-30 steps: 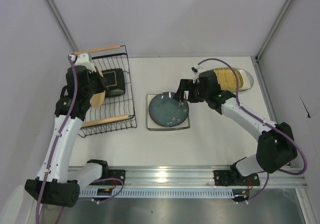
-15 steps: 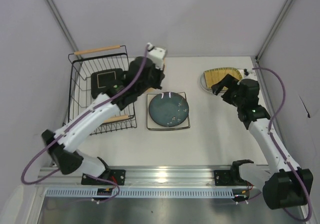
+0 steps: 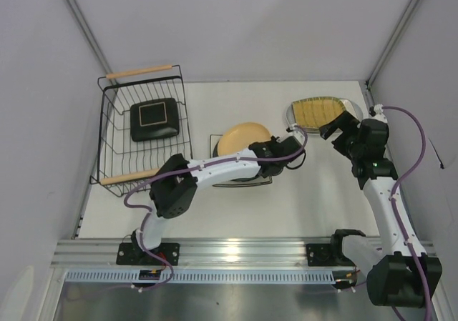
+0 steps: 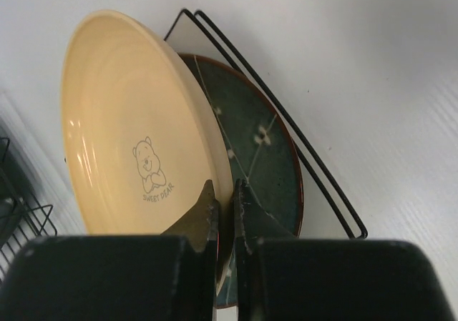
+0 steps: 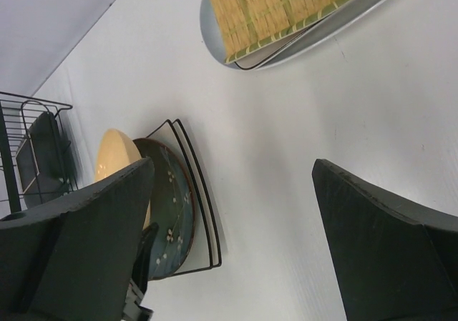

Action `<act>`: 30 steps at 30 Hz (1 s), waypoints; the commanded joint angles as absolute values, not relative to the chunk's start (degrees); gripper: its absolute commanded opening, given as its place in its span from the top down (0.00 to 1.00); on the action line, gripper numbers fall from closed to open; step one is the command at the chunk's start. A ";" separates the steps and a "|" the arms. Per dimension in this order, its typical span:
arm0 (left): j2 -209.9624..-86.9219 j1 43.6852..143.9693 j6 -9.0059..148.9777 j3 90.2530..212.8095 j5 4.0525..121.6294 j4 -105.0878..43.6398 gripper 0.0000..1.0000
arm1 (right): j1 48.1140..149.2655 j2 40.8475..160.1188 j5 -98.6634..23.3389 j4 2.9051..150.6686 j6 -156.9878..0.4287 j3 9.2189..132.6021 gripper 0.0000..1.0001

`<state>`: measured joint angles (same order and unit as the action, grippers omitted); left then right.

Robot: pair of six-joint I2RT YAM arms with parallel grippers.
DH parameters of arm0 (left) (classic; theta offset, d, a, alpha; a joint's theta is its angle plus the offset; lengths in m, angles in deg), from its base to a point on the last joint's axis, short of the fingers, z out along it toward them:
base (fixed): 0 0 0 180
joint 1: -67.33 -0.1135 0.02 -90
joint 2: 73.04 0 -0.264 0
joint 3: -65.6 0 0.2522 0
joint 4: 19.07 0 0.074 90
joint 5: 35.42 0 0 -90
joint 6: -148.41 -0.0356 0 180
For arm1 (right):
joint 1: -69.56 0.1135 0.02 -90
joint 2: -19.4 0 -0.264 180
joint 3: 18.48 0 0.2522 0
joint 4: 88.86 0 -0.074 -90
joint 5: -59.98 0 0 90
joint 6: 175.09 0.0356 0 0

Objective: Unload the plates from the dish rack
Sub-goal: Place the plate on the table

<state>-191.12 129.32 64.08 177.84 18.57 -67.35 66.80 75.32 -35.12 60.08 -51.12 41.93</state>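
The dish rack [image 3: 143, 139] stands at the left with a black square plate [image 3: 154, 119] lying in it. My left gripper [image 4: 223, 199] is shut on the rim of a tan round plate [image 4: 136, 128], held tilted over the dark teal speckled plate [image 4: 265, 149]. That plate lies on a white square plate [image 4: 318, 192] at the table's middle. My right gripper [image 5: 232, 165] stands wide open and holds nothing, beside the mustard ribbed plate [image 3: 318, 110], which rests on a grey round plate [image 5: 336, 28].
The left arm [image 3: 215, 169] stretches from the rack's front corner across to the centre stack. The right wall and its corner post [image 3: 368, 85] stand close behind the mustard plate.
The left arm has swung from the rack to the centre, bringing the tan plate over the teal one. The right arm has drawn back to the right, near the mustard plate.
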 commanded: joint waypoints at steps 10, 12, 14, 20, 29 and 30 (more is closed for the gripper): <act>-194.15 132.54 70.88 177.98 9.93 -67.90 1.00 | 66.93 77.32 -37.93 62.70 -50.03 40.72 0.00; -195.02 132.63 71.50 177.97 10.02 -68.42 0.92 | 66.93 77.50 -37.84 62.70 -50.20 40.80 0.00; -195.99 132.63 71.94 177.80 9.14 -68.86 0.89 | 66.93 77.41 -37.84 62.62 -50.29 40.63 0.00; -196.61 132.54 72.91 177.45 7.82 -69.56 0.68 | 66.93 77.41 -37.93 62.88 -50.38 40.28 0.00; -191.87 132.89 73.61 177.80 8.08 -70.88 0.10 | 66.93 77.32 -38.02 62.62 -50.55 40.28 0.00; -191.34 132.98 73.96 177.89 8.09 -70.88 0.08 | 66.93 77.41 -37.93 62.62 -50.73 40.28 0.00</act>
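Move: The stack that the cream plate is going onto, a dark round plate on a square tray, has its middle about 7 cm to the left of the left hand, roughly level with it forward and 6 cm lower; the hand already holds the cream plate tilted over it. The bamboo mat lies some 14 cm ahead and 18 cm right of that hand, the dish rack about 37 cm left and 3 cm ahead. From the right hand, the stack is some 28 cm left, 3 cm back and 16 cm down. The cream plate, still pinched by its right-hand rim, is lowered onto the dark plate as the left hand sinks about 4 cm, easing back by roughly 1 cm and turning slightly counter-clockwise. Near the bottom the left fingers spread almost fully and let go of the rim, then the hand edges left and begins to rise. The open right hand sinks some 2 cm, clear of the stack. ##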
